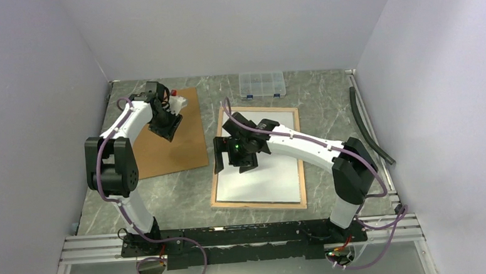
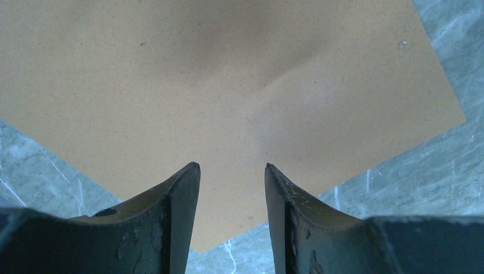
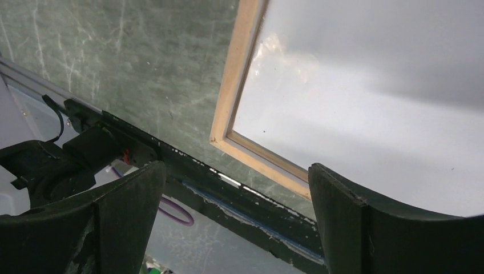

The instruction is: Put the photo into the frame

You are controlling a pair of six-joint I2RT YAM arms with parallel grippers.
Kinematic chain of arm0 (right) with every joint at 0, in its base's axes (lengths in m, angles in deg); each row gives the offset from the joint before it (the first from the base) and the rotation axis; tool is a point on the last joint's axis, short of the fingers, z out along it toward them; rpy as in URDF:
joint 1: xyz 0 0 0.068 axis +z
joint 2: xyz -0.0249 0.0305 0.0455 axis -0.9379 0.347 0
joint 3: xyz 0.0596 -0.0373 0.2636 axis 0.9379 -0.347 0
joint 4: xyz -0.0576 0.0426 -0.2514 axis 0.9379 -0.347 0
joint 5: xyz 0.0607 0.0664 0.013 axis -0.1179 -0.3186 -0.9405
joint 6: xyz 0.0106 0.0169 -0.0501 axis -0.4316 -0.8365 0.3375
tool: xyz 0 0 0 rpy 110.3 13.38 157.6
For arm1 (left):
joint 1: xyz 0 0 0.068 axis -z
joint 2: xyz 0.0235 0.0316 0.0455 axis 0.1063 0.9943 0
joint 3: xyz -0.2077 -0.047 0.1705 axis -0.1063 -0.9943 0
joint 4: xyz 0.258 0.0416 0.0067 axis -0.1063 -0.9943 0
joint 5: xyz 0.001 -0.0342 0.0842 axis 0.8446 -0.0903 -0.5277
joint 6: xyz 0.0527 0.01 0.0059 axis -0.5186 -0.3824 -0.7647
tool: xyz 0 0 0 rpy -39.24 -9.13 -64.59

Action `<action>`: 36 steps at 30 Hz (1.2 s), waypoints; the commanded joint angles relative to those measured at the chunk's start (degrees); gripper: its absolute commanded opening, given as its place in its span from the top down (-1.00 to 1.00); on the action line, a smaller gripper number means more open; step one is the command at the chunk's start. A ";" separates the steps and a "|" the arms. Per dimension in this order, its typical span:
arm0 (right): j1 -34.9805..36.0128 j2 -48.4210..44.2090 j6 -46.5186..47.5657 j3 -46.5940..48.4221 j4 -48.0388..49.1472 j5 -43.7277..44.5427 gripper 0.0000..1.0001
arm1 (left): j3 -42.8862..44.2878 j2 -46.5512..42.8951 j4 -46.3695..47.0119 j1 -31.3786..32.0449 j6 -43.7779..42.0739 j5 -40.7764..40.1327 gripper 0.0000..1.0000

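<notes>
The frame (image 1: 256, 205) lies flat on the table right of centre, its light wood back border up (image 3: 228, 97). A white sheet (image 1: 264, 173) fills its opening (image 3: 371, 114); it looks like the photo with its plain back up, and no print shows. My right gripper (image 1: 232, 164) hovers over the frame's near left corner, jaws wide open with nothing between them (image 3: 237, 168). My left gripper (image 1: 170, 133) hangs over the brown backing board (image 1: 172, 147), partly open and empty (image 2: 232, 166). The board (image 2: 228, 85) fills most of the left wrist view.
A clear compartment box (image 1: 261, 84) stands at the back edge. A small white and red part sits on my left arm, at its gripper. A black hose (image 1: 369, 127) runs along the right wall. The black base rail (image 3: 228, 188) lies just in front of the frame's near corner.
</notes>
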 commanded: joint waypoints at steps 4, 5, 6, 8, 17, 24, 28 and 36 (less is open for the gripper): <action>0.52 1.59 10.24 7.23 3.21 7.99 -0.99 | 6.40 2.56 -3.56 -6.12 -0.31 2.63 -0.03; 0.50 2.84 11.53 9.61 3.98 9.50 -0.99 | 7.63 2.95 -4.42 -8.13 -0.33 3.73 -0.03; 0.39 4.18 12.95 11.59 5.11 10.60 -1.00 | 8.73 3.17 -5.35 -9.95 -0.49 4.22 -0.03; 0.37 7.33 15.81 16.47 8.38 12.97 -0.99 | 9.90 3.09 -5.76 -13.47 -1.50 4.30 -0.03; -5.75 23.10 13.59 31.29 18.17 5.19 -0.99 | 7.03 0.63 -2.32 -26.95 -6.53 2.76 -0.12; -6.22 36.79 13.83 44.21 13.63 5.68 -0.99 | 1.57 4.52 5.84 -30.83 -6.26 -0.95 -0.02; -6.22 39.21 12.81 44.23 15.74 4.40 -0.99 | 0.21 7.50 8.18 -31.16 -5.36 -1.19 0.03; -6.22 42.84 9.22 43.52 18.23 1.53 -0.99 | 0.49 11.76 8.38 -30.88 -2.95 2.25 0.02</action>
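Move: The hardboard, which both my hands go for, has its middle about 6 cm ahead of my left hand and level sideways, some 9 cm below; its left edge is about 16 cm to the left. From my right hand the board's middle lies roughly 24 cm ahead, 25 cm left and 11 cm down. The frame, with the photo lying white side up in it, centres about 12 cm ahead and 10 cm right of my right hand. I swing both hands out to opposite sides of the hardboard. My right goes forward about 20 cm and left some 12 cm, rising over the frame's left rim, then sinking low over the board's right edge, wide open, its fingertips tipping forward. My left sweeps about 21 cm left, turning some 25 degrees counter-clockwise, and sinks beside the left edge, fingers still half open. ##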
